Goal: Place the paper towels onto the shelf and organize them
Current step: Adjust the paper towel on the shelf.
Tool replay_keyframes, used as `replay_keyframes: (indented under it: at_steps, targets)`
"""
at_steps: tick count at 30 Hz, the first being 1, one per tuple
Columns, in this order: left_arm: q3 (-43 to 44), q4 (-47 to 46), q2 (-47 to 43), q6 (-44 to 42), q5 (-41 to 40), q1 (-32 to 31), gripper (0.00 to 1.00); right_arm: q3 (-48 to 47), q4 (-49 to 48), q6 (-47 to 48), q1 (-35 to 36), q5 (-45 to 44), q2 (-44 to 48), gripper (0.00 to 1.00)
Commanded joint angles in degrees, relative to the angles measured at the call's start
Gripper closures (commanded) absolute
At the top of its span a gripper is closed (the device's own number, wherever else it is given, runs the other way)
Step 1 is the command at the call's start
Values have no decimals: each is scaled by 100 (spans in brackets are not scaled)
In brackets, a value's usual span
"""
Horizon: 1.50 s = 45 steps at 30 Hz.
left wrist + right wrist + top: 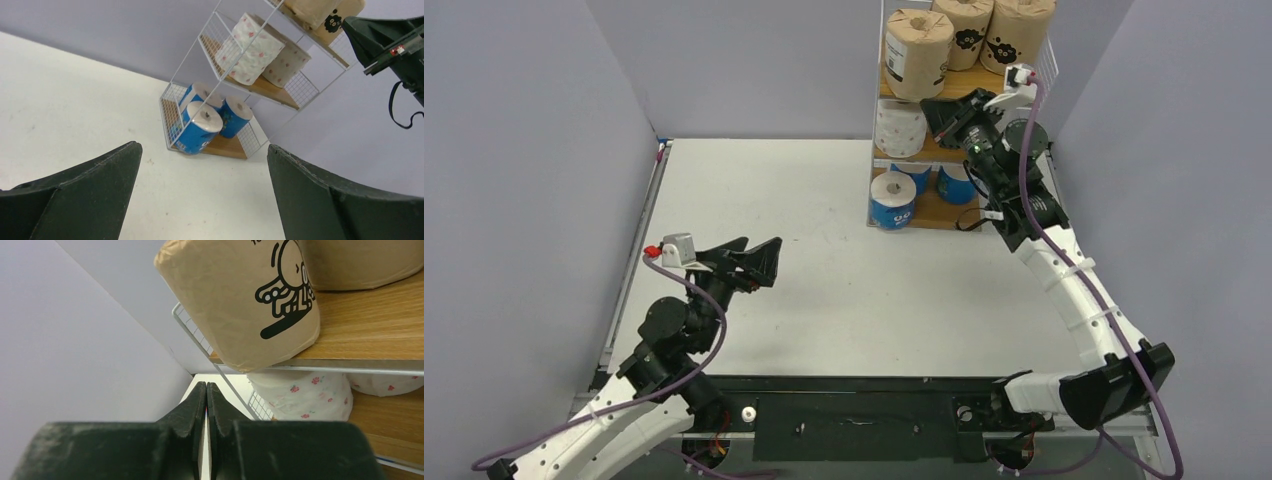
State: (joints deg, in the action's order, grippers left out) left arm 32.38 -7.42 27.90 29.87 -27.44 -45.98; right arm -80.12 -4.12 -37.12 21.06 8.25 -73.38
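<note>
The shelf (876,110) stands at the table's far right. Three brown paper towels (917,52) fill its top tier; the front one (240,305) juts over the board's edge. White pink-dotted rolls (900,128) sit on the middle tier and blue-and-white rolls (892,199) on the bottom, the front one tilted. My right gripper (942,115) hovers at the shelf's front beside the middle tier, shut and empty, its tips (206,386) pressed together just below the brown roll. My left gripper (759,252) is open and empty over the table's left, facing the shelf (187,52).
The white table (824,280) is ringed by lavender walls, with one close to the shelf's right side. A metal rail (636,260) runs along the left edge. My right arm (1064,270) stretches along the right side, and a black cable loop (972,222) hangs by the bottom tier.
</note>
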Motion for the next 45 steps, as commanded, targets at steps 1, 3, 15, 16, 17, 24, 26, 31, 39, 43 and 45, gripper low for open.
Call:
replay_keyframes:
  at_steps: [1,3,15,16,17,24,26,31,39,43,45]
  targets:
    - [-299,1192,-735,477,-248,-20,4,-562,-164,30,23,331,-286,100]
    - [-372,1404,-983,496,-270,-18,4,-630,-120,73,26,314,-396,100]
    - [-632,1506,-1416,344,-183,-16,4,-927,-291,-4,21,100,-947,100]
    - [-671,1450,-1418,344,-141,-12,4,-1037,-273,0,17,90,-988,100]
    - [-680,1430,-1419,344,-127,-13,4,-1070,-249,0,9,61,-1049,100]
    - [-672,1482,-1413,272,-84,-9,4,-1373,-169,-37,8,-45,-1343,100]
    - [-678,1496,-1435,255,-92,-8,4,-1441,-156,-56,12,-71,-1424,100]
    - [-680,1522,-1462,233,-86,-10,4,-1693,-63,-71,11,-150,-1623,100]
    - [-717,1533,-1466,232,-60,-9,4,-2074,138,-106,14,-30,-1876,100]
    - [-681,1565,-1479,211,-51,-13,4,-1998,118,-195,19,237,-1633,100]
    - [-665,1582,-1499,190,-56,-15,4,-1881,143,-169,22,287,-1400,100]
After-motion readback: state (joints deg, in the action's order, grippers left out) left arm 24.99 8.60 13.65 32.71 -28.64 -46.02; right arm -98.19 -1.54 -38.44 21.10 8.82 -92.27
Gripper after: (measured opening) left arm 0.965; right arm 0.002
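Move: The left brown roll, overhanging the front edge of the top shelf, stands about 11 cm ahead of my right hand, 2 cm to the left and 3 cm higher. The middle brown roll is some 6 cm farther out than that roll and 7 cm to its right; the right brown roll is about 16 cm ahead of my hand and 14 cm right. From my left hand, the left brown roll is some 29 cm ahead, 28 cm right and 17 cm up. With the fingers already shut, I drive my right hand forward about 8 cm and a few centimetres left, almost level, bring the closed tips against the lower front of the left brown roll and push it inward along the top shelf. My left hand, still open, sinks about 7 cm, drifting a little back and left, then waits. ##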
